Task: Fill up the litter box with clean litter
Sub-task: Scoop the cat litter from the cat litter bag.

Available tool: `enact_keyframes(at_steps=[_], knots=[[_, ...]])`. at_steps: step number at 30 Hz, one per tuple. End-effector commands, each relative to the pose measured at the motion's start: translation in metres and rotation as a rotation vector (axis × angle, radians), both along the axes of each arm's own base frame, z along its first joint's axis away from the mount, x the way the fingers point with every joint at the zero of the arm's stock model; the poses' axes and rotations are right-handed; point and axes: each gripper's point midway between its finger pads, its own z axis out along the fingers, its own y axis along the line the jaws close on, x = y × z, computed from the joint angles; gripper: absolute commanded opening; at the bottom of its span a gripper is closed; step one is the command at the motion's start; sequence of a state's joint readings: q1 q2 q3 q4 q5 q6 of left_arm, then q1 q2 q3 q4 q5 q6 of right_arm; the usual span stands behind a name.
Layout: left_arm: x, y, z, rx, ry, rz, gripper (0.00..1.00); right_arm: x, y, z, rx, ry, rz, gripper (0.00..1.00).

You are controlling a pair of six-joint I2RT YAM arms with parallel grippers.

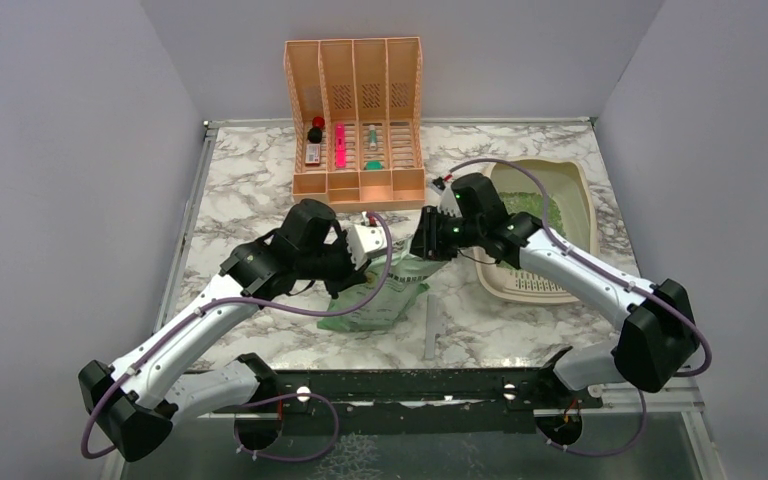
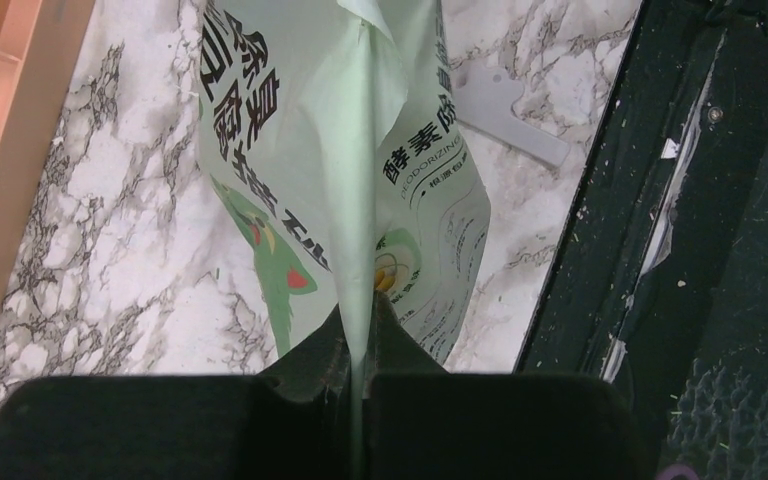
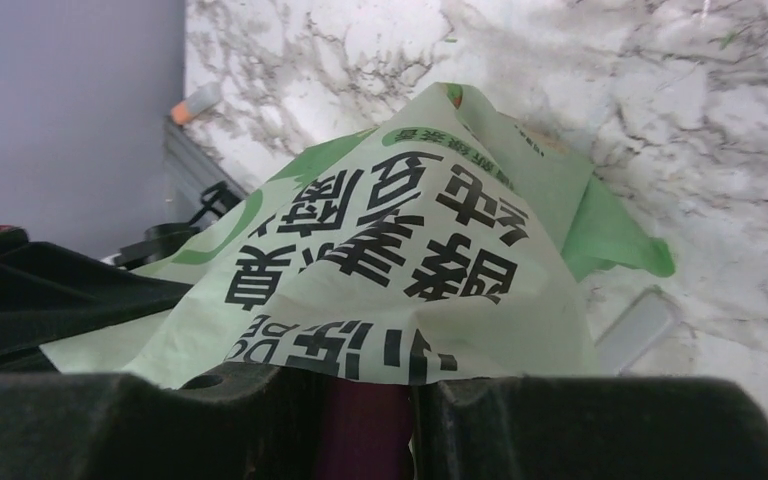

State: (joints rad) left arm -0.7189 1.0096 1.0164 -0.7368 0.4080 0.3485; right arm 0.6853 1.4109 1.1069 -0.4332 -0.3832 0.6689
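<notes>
The beige litter box (image 1: 587, 205) sits at the right of the table, with a layer of green clean litter (image 1: 538, 208) inside it. A pale green printed bag (image 1: 380, 300) lies mid-table between both arms. My left gripper (image 1: 355, 268) is shut on a thin upright fold of the bag (image 2: 290, 150), which is pinched between its jaws (image 2: 360, 315). My right gripper (image 1: 422, 248) sits at the bag's top end too. There the bag (image 3: 400, 230) tents up from the table to its partly closed jaws (image 3: 370, 375), and the bag's edge hides the fingertips.
A peach slatted file organizer (image 1: 355, 110) holding markers stands at the back centre. A grey flat strip (image 1: 430, 325) lies on the marble near the bag. A black rail (image 1: 410, 385) runs along the table's near edge. Grey walls close in on both sides.
</notes>
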Motion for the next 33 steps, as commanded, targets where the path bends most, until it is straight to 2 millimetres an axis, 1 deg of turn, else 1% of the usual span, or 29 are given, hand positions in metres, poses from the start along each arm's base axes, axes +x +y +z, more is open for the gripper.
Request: enact_keyframes(at_steps=[1,9,14,17,21,25,29,33], knots=[[0.0,-0.021,0.032,-0.126,-0.064,-0.067,0.0,-0.026,0.016,0.037,0.329,0.11,0.116,0.01],[0.002,-0.021,0.028,-0.118,-0.074,-0.072,0.0,-0.031,-0.012,0.065,0.588,0.115,0.113,0.01],[0.008,-0.025,0.033,-0.117,-0.101,-0.085,0.0,-0.034,-0.03,0.071,0.676,0.134,0.085,0.0],[0.011,-0.028,0.035,-0.118,-0.106,-0.09,0.0,-0.032,-0.041,0.07,0.682,0.135,0.047,0.01],[0.01,-0.028,0.036,-0.122,-0.105,-0.094,0.0,-0.026,-0.063,0.068,0.677,0.135,-0.012,0.01],[0.008,-0.026,0.036,-0.125,-0.11,-0.096,0.0,-0.025,-0.083,0.063,0.688,0.162,-0.049,0.01],[0.004,-0.026,0.037,-0.137,-0.105,-0.096,0.0,-0.022,-0.092,0.06,0.664,0.169,-0.067,0.01],[0.001,-0.025,0.036,-0.147,-0.092,-0.095,0.0,-0.014,-0.093,0.057,0.626,0.187,-0.104,0.01]])
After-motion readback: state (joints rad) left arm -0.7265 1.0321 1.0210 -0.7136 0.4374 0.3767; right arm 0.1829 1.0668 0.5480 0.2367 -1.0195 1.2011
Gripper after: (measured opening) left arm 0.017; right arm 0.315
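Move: The right hand holds the purple scoop in the bag mouth. The litter box it is heading back to lies about 28 cm to its right, 10 cm ahead and 16 cm lower. The bag's body is some 10 cm left, 5 cm back and 10 cm below, with the grey clip roughly 2 cm right, 8 cm back and 17 cm below. From the left hand, which pinches the bag, the litter box is about 45 cm right, 17 cm ahead and 19 cm down. Keeping its grip on the scoop handle, the right hand slides the scoop backwards through the bag mouth: it first tips its fingers up some 35 degrees until they point almost level to the left, rising and easing back a little, then draws right towards the litter box, about 9 cm in all and 4 cm higher. The left hand keeps the bag edge pinched, nearly still. ##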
